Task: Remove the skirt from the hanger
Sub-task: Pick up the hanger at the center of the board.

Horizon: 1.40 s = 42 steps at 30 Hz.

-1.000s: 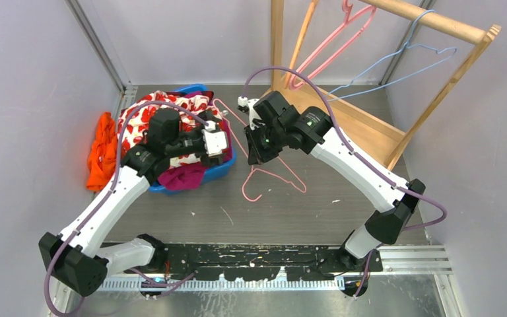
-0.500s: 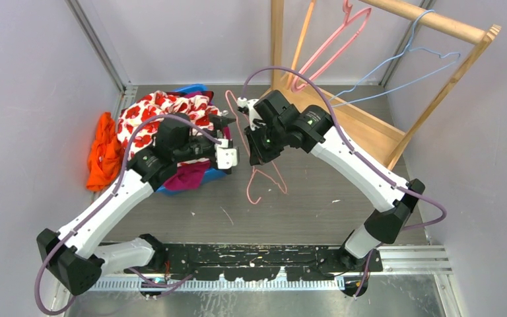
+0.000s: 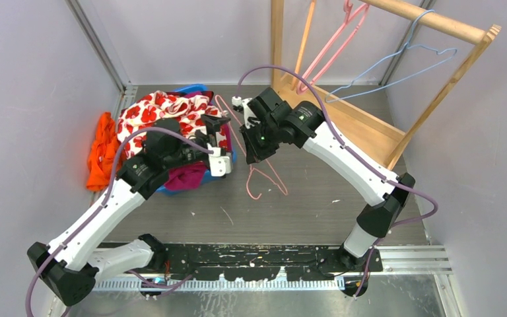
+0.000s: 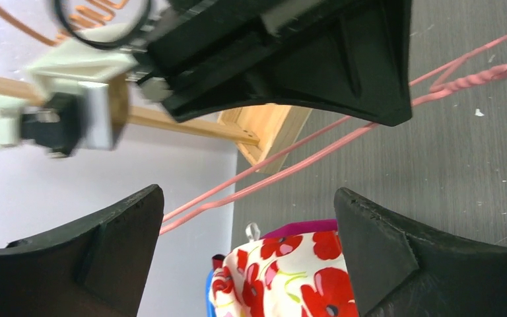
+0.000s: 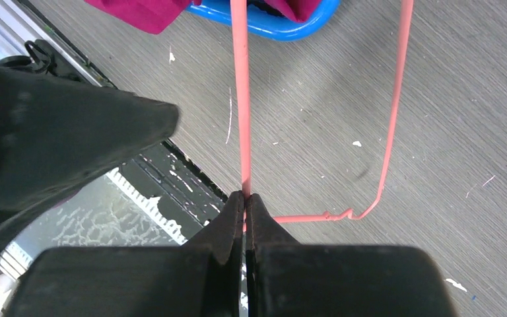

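Observation:
The skirt [image 3: 165, 109], white with red flowers, lies heaped on the blue basket [image 3: 214, 173] at the back left, off the hanger; it also shows in the left wrist view [image 4: 290, 277]. My right gripper [image 3: 253, 154] is shut on the pink wire hanger [image 3: 265, 177], pinching one thin wire [image 5: 241, 99] between its fingertips [image 5: 245, 198] and holding the bare hanger above the floor. My left gripper [image 3: 219, 142] stands wide open at the basket's right edge with nothing between its jaws [image 4: 245, 198], just left of the hanger [image 4: 343, 142].
A magenta cloth [image 3: 185, 177] hangs over the basket's front. An orange cloth [image 3: 102, 152] lies by the left wall. A wooden rack [image 3: 370, 125] at the back right carries a pink hanger [image 3: 333, 39] and a blue hanger [image 3: 396, 63].
The left gripper rose a little and turned above the basket's right edge, still open. The right arm shifted slightly left, and the held hanger turned more edge-on.

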Tool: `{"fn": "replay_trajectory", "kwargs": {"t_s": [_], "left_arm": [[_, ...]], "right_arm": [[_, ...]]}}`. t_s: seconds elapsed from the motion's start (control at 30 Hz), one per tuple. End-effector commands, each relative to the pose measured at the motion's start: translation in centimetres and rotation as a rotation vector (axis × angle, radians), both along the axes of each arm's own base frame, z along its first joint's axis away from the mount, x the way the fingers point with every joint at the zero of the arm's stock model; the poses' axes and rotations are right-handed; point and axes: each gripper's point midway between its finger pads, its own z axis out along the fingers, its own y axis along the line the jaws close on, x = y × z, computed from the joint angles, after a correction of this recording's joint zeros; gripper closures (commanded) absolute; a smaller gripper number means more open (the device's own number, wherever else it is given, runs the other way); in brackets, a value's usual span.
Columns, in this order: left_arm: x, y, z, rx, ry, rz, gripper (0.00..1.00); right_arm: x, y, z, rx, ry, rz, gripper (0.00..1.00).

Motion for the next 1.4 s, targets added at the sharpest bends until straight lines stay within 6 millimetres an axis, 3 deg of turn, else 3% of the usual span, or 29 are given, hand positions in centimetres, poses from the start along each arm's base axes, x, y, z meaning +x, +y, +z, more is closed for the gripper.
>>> {"fn": "replay_trajectory", "kwargs": {"t_s": [0.0, 0.4, 0.6, 0.77, 0.83, 0.97, 1.17, 1.23, 1.37], "left_arm": [[-0.2, -1.5, -1.4, 0.014, 0.005, -0.082, 0.01], [1.1, -3.9, -1.5, 0.033, -0.043, -0.135, 0.01], [1.9, -5.0, -2.7, 0.043, -0.005, -0.134, 0.01], [2.7, -4.8, -3.4, 0.054, 0.046, -0.082, 0.26], [3.1, -4.7, -3.5, 0.05, 0.053, -0.064, 0.4], [4.1, -4.5, -3.7, 0.049, 0.054, -0.014, 0.97], [4.2, -4.3, -3.6, 0.049, 0.108, 0.017, 1.0], [5.1, -4.3, -3.7, 0.029, 0.185, 0.089, 1.0], [5.6, -4.2, -1.9, 0.004, 0.3, 0.179, 1.0]], "right_arm": [[-0.2, 0.3, 3.2, 0.069, -0.048, 0.019, 0.99], [-2.1, -0.2, 3.9, 0.076, -0.035, 0.046, 0.99], [-2.5, -0.9, 4.7, 0.073, -0.057, 0.056, 0.99], [-2.6, -1.8, 5.1, 0.07, -0.08, 0.038, 0.99], [-2.7, -2.1, 5.1, 0.067, -0.084, 0.032, 0.99], [-2.8, -2.7, 5.5, 0.06, -0.104, 0.023, 0.99], [-2.3, -3.5, 5.7, 0.036, -0.141, 0.0, 0.99], [-1.7, -3.7, 5.7, 0.027, -0.161, -0.028, 0.99], [-0.1, -4.3, 6.0, 0.019, -0.221, -0.115, 0.99]]}}
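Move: From the open left gripper, the stretch of pink hanger wire to seize lies about 4 cm ahead, 2 cm right and 9 cm below; from the right gripper, which already pinches the hanger, it is some 8 cm ahead, 4 cm left and 2 cm lower. Counted from the left gripper, the right fingertips stand about 4 cm back, 6 cm right and 7 cm down, and the flowered skirt in the bin lies 15 cm left, 8 cm ahead and 25 cm below. Lower the open left gripper about 6 cm, moving some 4 cm right and slightly forward onto the hanger wire, then shut the fingers on it, sink 2 cm more and ease forward. With the right fingers kept shut, draw that hand back about 2 cm, then lift it some 5 cm and rightward, its fingers tipping up around 10 degrees. ##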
